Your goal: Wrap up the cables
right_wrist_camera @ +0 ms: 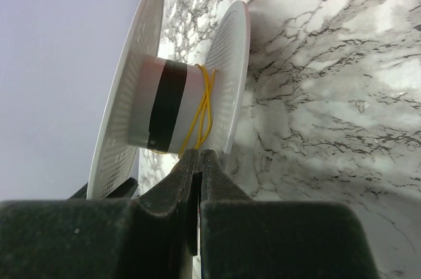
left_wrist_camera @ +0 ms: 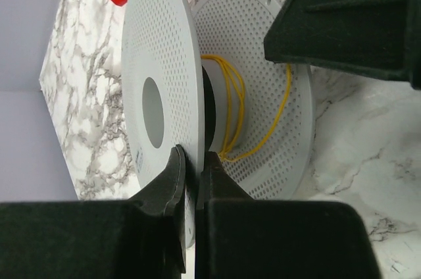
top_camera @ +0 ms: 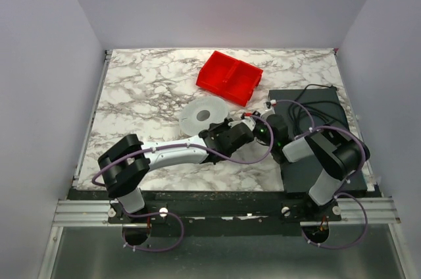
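A white spool (left_wrist_camera: 158, 95) with two perforated flanges lies flat on the marble table (top_camera: 145, 88). The thin yellow cables (left_wrist_camera: 231, 98) loop round its hub beside a black band (right_wrist_camera: 168, 104). My left gripper (left_wrist_camera: 193, 168) is shut on the rim of the near flange. My right gripper (right_wrist_camera: 199, 155) is shut just beside the hub, and the yellow cables (right_wrist_camera: 205, 104) run down into its fingertips. From above, both grippers meet next to the spool (top_camera: 199, 116), the left one (top_camera: 220, 135) beside the right one (top_camera: 256, 131).
A red two-compartment bin (top_camera: 229, 77) sits behind the spool. A dark mat (top_camera: 316, 95) covers the table's right side, with a thicker black cord (top_camera: 309, 104) lying on it. The right gripper's black body (left_wrist_camera: 348, 16) fills the top right of the left wrist view.
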Available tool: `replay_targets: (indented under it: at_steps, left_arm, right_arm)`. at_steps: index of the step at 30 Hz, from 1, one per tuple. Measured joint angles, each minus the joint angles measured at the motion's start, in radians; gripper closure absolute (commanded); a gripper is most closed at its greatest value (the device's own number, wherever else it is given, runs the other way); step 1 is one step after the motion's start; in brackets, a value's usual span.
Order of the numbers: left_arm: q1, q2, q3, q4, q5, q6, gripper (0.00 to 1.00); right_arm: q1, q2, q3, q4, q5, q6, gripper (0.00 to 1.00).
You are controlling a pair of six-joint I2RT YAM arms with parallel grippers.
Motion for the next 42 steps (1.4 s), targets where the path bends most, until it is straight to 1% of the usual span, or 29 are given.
replay_targets:
  at_steps: [4, 7, 9, 13, 16, 18, 22, 24, 27, 30, 36, 42]
  left_arm:
    - [-0.001, 0.008, 0.009, -0.03, 0.026, -0.026, 1.0]
    - [-0.001, 0.018, 0.022, -0.051, 0.042, -0.04, 0.95]
    - [-0.001, 0.029, 0.034, -0.065, 0.055, -0.049, 0.9]
    - [-0.003, 0.046, 0.039, -0.077, 0.114, -0.071, 0.72]
    - [-0.004, 0.065, 0.042, -0.09, 0.177, -0.103, 0.65]
    - [0.001, 0.077, 0.044, -0.087, 0.232, -0.131, 0.64]
    - [0.016, 0.07, 0.05, -0.089, 0.275, -0.177, 0.62]
    - [0.021, 0.066, 0.051, -0.089, 0.287, -0.189, 0.6]
    - [0.024, 0.062, 0.052, -0.09, 0.303, -0.209, 0.56]
    - [0.028, 0.056, 0.051, -0.089, 0.32, -0.22, 0.54]
    - [0.039, 0.042, 0.048, -0.089, 0.359, -0.229, 0.52]
    - [0.051, 0.024, 0.041, -0.087, 0.4, -0.23, 0.51]
  right_arm:
    - [-0.009, 0.049, 0.008, 0.029, -0.021, 0.021, 0.99]
    - [-0.015, 0.079, 0.026, 0.035, -0.032, 0.029, 0.99]
    - [-0.015, 0.089, 0.037, 0.034, -0.035, 0.032, 0.99]
    - [-0.015, 0.093, 0.063, 0.026, -0.04, 0.032, 0.99]
    - [-0.015, 0.105, 0.084, -0.001, -0.041, 0.021, 0.99]
    - [-0.02, 0.129, 0.084, -0.042, -0.041, 0.019, 0.99]
    - [-0.023, 0.161, 0.1, -0.047, -0.046, 0.022, 0.99]
    - [-0.023, 0.17, 0.114, -0.049, -0.049, 0.021, 0.98]
    - [-0.024, 0.192, 0.128, -0.049, -0.054, 0.021, 0.92]
    - [-0.025, 0.203, 0.137, -0.052, -0.056, 0.021, 0.8]
    - [-0.039, 0.203, 0.147, -0.089, -0.057, 0.016, 0.61]
    - [-0.067, 0.184, 0.171, -0.118, -0.058, 0.013, 0.53]
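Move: The left fingers hold the upper flange by its raised near-right rim, with the spool's middle some 3 cm ahead, 5 cm left and 4 cm below. The right fingers, shut on the yellow cable's end, have the spool's middle about 3 cm ahead, 8 cm left and barely 1 cm lower. The red bin lies around 13 cm ahead and 2 cm left of the right hand, 7 cm below; the dark mat's middle is 25 cm right and 6 cm back, 8 cm down. Down by about 4 cm, back and to its right, the left hand lowers the spool's raised side, tipping its fingers some 20 degrees farther down and letting go of the rim as they open to half. The right hand dips, eases forward and slightly up, then sinks beside the lower flange and edges forward about 4 cm in all, at last opening to release the cable end. ##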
